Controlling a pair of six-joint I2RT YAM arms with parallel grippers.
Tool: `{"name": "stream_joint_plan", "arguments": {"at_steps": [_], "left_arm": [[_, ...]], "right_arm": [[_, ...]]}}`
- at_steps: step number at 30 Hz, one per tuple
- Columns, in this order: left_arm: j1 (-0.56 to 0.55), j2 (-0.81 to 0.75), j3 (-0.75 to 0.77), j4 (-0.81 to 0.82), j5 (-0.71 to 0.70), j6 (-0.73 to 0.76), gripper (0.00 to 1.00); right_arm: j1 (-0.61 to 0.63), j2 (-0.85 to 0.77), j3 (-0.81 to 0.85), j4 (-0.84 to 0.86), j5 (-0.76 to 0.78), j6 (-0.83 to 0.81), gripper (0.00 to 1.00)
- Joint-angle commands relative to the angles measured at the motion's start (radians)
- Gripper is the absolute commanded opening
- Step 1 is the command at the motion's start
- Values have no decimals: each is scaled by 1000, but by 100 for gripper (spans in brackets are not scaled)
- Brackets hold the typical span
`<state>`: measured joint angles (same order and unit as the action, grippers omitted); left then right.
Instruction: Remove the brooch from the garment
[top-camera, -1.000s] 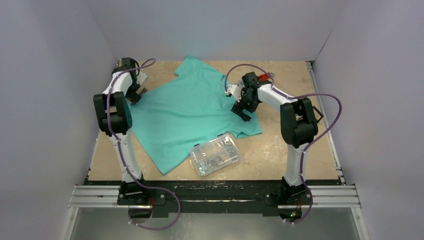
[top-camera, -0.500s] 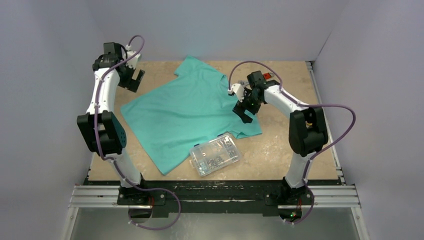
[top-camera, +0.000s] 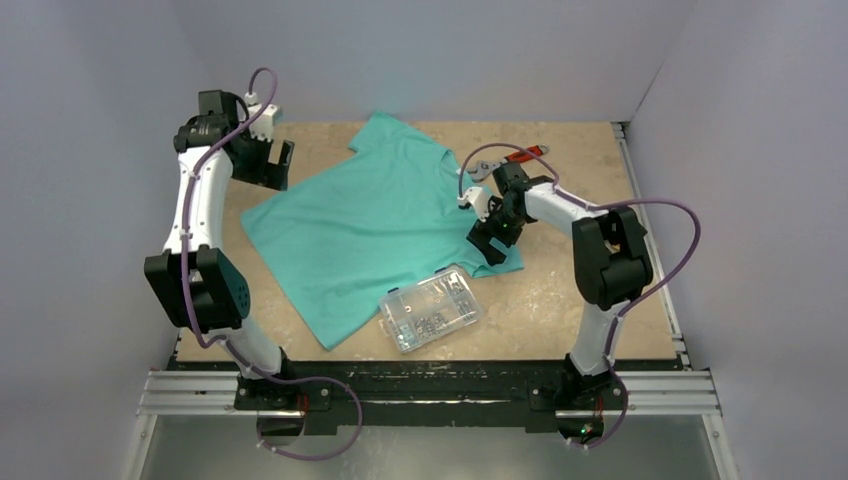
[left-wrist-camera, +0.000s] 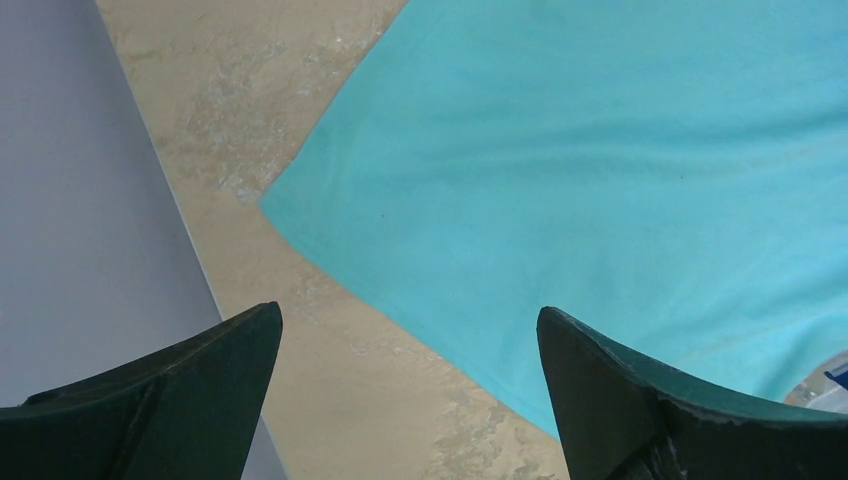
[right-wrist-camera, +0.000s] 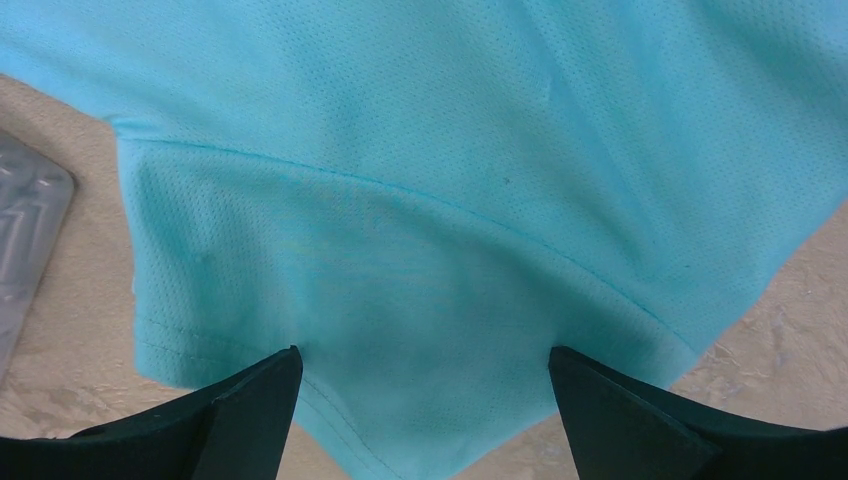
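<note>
The garment (top-camera: 370, 220), a teal T-shirt, lies spread flat across the middle of the table. No brooch shows in any view. My left gripper (top-camera: 272, 163) hangs open over the shirt's far-left corner. In the left wrist view the left gripper (left-wrist-camera: 408, 312) spans bare table beside the garment (left-wrist-camera: 600, 180) and holds nothing. My right gripper (top-camera: 491, 240) is open over the shirt's right sleeve. In the right wrist view the right gripper (right-wrist-camera: 422, 352) straddles the sleeve's hemmed corner of the garment (right-wrist-camera: 400, 200), just above the fabric, with nothing pinched.
A clear plastic parts box (top-camera: 430, 307) lies on the shirt's near edge, and its corner shows in the right wrist view (right-wrist-camera: 25, 240). A red-handled tool (top-camera: 530, 154) lies behind the right arm. Grey walls close in the beige table (top-camera: 580, 290) on three sides.
The left arm stretched up and back, carrying its gripper slightly away from the shirt's left corner. The right gripper slid nearer along the right sleeve to its corner. Both stayed open.
</note>
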<state>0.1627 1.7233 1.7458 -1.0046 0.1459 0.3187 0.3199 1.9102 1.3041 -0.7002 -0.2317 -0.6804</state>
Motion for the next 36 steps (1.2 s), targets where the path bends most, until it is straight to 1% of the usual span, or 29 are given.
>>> {"name": "stream_joint_plan", "arguments": {"at_steps": [1, 9, 15, 20, 25, 29, 33, 36], "left_arm": [[4, -69, -37, -11, 46, -32, 100], [4, -136, -84, -19, 115, -46, 100], [6, -204, -96, -40, 269, -98, 100], [8, -308, -149, 10, 323, -196, 100], [25, -410, -184, 23, 353, -274, 100], [28, -477, -254, 32, 350, -305, 100], [30, -540, -380, 32, 298, -288, 100], [30, -593, -493, 46, 246, -266, 100]], "right_arm": [[-1, -44, -47, -9, -40, 33, 97], [-1, -153, -26, -55, -70, 53, 99], [-18, -267, 53, -58, -60, 124, 99], [-83, -378, 128, -24, -96, 236, 99], [-173, -487, 147, 10, -117, 342, 99], [-273, -585, 64, 64, -132, 396, 99], [-345, -652, -39, 61, -122, 416, 99], [-371, -707, -143, 77, -113, 421, 99]]}}
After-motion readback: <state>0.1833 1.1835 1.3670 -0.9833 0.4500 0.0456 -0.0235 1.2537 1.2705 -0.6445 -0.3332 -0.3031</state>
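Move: My right hand hovers at the cloth of the garment's near right sleeve, whose middle is about 2 cm to the right, 1 cm back and 2 cm below. From that hand, the clear box is some 12 cm left and 15 cm back, the wrench about 25 cm ahead and 8 cm right, the brooch's tray roughly 34 cm right and 4 cm ahead. From my left hand, the sleeve is about 48 cm right, 6 cm back and 21 cm down. I trail my open right hand back about 2 cm along the sleeve, then lift it off steeply, some 23 cm up, swinging right over bare table while the wrist turns clockwise and the fingers tip outward. My left hand, open and empty, draws back about 11 cm and right, rising over the garment's left edge before dipping a little. ##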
